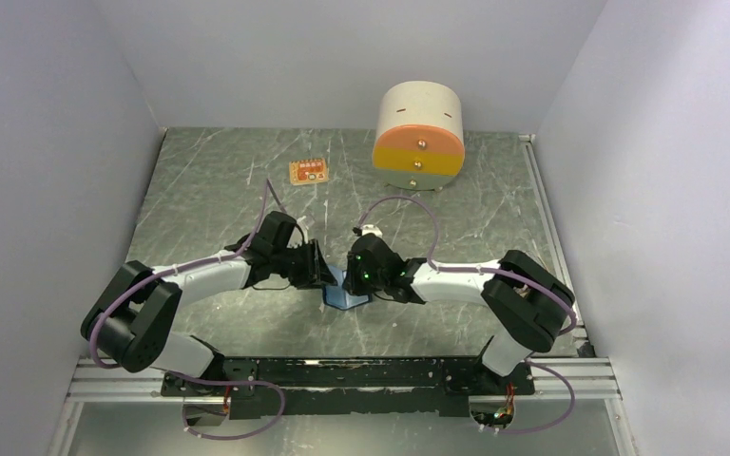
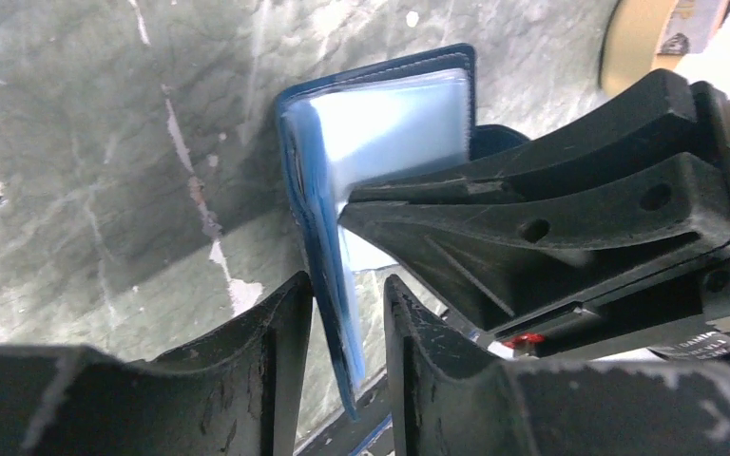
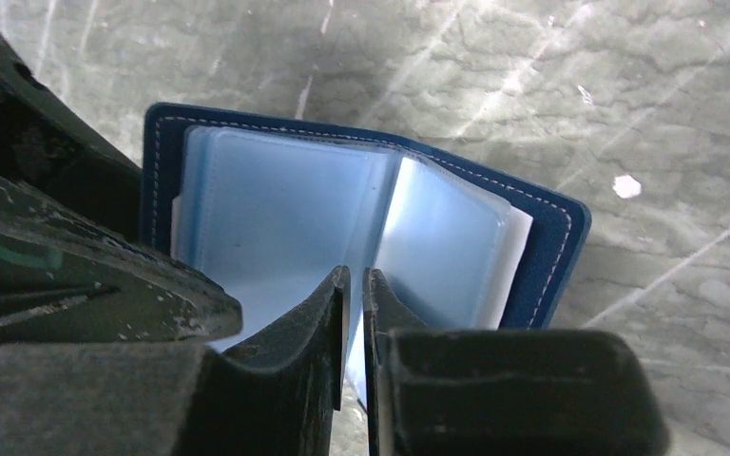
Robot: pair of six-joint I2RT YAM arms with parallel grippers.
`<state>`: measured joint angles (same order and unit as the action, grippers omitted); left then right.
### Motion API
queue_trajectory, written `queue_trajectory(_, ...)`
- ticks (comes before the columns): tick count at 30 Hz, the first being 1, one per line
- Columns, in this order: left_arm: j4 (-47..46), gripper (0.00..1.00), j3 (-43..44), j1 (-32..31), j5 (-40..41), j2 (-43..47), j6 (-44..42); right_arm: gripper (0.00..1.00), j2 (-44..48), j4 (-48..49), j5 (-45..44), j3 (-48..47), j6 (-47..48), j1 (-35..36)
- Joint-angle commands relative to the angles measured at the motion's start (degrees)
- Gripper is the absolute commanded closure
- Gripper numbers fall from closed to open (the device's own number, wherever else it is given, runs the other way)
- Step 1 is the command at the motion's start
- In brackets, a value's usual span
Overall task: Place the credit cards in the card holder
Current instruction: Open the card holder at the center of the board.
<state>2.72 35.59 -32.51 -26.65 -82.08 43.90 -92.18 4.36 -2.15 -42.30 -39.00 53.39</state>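
The card holder point(image 1: 347, 296) stands open between my two grippers in the middle of the table, navy outside with clear light-blue sleeves point(image 3: 276, 218) inside. My left gripper point(image 2: 347, 285) is open. The holder's navy cover point(image 2: 328, 313) hangs edge-on between its fingers, with a gap on the right side. My right gripper point(image 3: 356, 275) reaches in from the other side and is shut on one thin sleeve leaf near the spine. In the left wrist view its black fingers point(image 2: 494, 218) cross in front of the holder point(image 2: 390, 123). The credit cards are out of view.
A small orange tag point(image 1: 309, 172) lies on the grey marbled table point(image 1: 219, 190) at the back left. A cream-and-orange round drawer unit point(image 1: 419, 128) stands at the back right. Grey walls close in both sides.
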Motion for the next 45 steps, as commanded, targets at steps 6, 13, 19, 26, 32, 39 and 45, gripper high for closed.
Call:
queue_trajectory(6, -1.53, 0.62, 1.03, 0.26, 0.62, -0.22, -1.11, 0.86, 0.18, 4.69, 1.07, 1.81, -1.43, 0.24)
queue_trajectory(13, 3.42, 0.86, 3.04, 0.28, 4.14, -1.42, -3.27, 0.84, 2.46, -1.58, -2.99, 1.65, 0.70, -0.70)
queue_trajectory(19, 6.14, 0.91, 3.94, 0.28, 5.54, -0.89, -5.20, 0.83, 3.20, -5.20, -6.57, 3.81, 1.58, -1.26)
queue_trajectory(26, 8.70, 0.91, 6.54, 0.26, 4.59, -1.22, -6.21, 0.78, 3.64, -10.15, -9.85, 1.93, 2.63, -1.49)
queue_trajectory(32, 13.97, 0.91, 10.92, 0.28, 4.09, -0.50, -8.64, 0.67, 8.29, -17.20, -11.98, -1.35, 2.33, -1.58)
queue_trajectory(39, 19.91, 0.91, 14.29, 0.28, 4.24, 0.13, -13.60, 0.51, 20.12, -33.72, -19.60, -4.96, 1.33, -5.36)
queue_trajectory(45, 20.98, 0.91, 14.25, 0.31, 3.08, 1.86, -16.86, 0.37, 24.74, -38.49, -18.88, -4.30, 4.94, -17.83)
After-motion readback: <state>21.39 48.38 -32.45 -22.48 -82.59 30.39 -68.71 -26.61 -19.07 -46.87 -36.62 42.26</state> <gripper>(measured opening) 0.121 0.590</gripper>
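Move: The card holder lies open right under my two hands. Its middle is practically at my right fingertips, just 1 cm below them. From my left hand it is about 4 cm to the right, 2 cm back and 3 cm down, with the raised left cover standing between those fingers. From my right hand, the orange box lies about 30 cm ahead and 11 cm to the left, and the drawer cabinet about 33 cm ahead and 17 cm to the right. My left hand shuts its half-open fingers on the left cover, dipping about a centimetre, then keeps the pinch and rises some 3 cm. Meanwhile my right hand waits briefly low in the holder, sweeps right over the right-hand pocket, about 5 cm near table height, then lifts away up and right with a little forward. It ends 14 cm over and 9 cm higher, fingers opening, wrist turning clockwise. ##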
